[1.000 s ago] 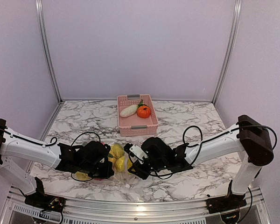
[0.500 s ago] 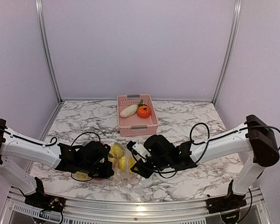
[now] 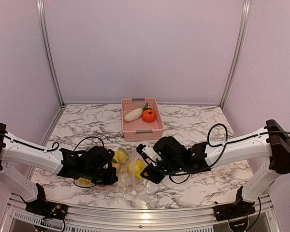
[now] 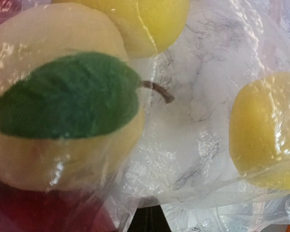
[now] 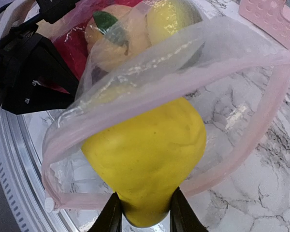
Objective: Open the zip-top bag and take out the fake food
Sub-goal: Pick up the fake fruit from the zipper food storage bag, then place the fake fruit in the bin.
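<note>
The zip-top bag (image 3: 127,180) lies crumpled between both arms, its pink zip strip (image 5: 183,77) gaping open. My right gripper (image 5: 142,217) is shut on a yellow fake fruit (image 5: 150,154), which sits halfway through the bag's mouth. From above, that fruit (image 3: 137,167) is just left of the right gripper (image 3: 145,170). My left gripper (image 4: 147,220) is shut on the bag's film at the front edge, near the mouth. Inside the bag are a pale fruit with a green leaf (image 4: 63,106), a yellow one (image 4: 150,19) and a red one (image 4: 38,212).
The pink basket (image 3: 141,130) stands behind the bag at mid table, holding a white radish (image 3: 133,114) and an orange fruit (image 3: 149,115). Its corner (image 5: 270,14) shows in the right wrist view. The left arm's black body (image 5: 29,72) is close beyond the bag.
My right gripper has drawn to the right with the yellow fruit, away from the left gripper, and the bag's mouth has stretched with it. The left gripper has stayed still.
</note>
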Controlling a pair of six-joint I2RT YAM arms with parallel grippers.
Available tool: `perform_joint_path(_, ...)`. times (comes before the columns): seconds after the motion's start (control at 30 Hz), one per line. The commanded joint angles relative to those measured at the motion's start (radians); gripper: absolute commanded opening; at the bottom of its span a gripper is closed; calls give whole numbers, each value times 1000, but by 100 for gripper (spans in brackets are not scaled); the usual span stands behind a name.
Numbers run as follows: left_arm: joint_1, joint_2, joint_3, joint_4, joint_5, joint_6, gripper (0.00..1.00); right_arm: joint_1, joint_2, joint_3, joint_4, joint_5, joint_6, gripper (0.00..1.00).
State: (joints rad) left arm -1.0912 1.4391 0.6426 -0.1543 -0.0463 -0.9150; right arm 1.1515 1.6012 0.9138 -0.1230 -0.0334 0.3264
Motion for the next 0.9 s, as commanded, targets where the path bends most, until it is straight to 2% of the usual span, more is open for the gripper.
perform_joint_path(0.0, 10, -12, -5, -49, -25, 18, 0, 5, -63, 0, -75, 29, 28, 17)
perform_joint_path(0.57, 10, -76, 106, -60, -17, 101, 0, -18, -262, -77, -217, 108, 109, 17)
perform_joint_path(0.87, 11, -88, 133, -73, -24, 114, 0, -102, -346, -68, -246, 74, 130, 17)
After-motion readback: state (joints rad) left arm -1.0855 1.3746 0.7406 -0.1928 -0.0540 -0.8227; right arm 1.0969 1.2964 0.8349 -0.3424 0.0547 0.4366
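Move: The right hand still grips the yellow fruit, whose middle lies about 3 cm left of it, 1 cm ahead and 3 cm lower, still partly inside the bag mouth. The pink basket is some 27 cm ahead, 1 cm left and 6 cm lower. Inside the bag, the green-yellow fruit lies roughly 10 cm left and 7 cm ahead, the leafed peach 12 cm left and 4 cm ahead, both 6 cm lower. From the left hand the basket is about 28 cm ahead, 11 cm right and slightly lower. Keeping its grip on the yellow fruit, the right hand draws it out through the bag mouth, about 7 cm to the right and some 4–5 cm up, with a brief level stretch partway and a clockwise turn of roughly 10 degrees. The left hand, fingers still shut on the bag film, waits at first, then rises about 5 cm and goes a little right and forward, tilting slightly. ##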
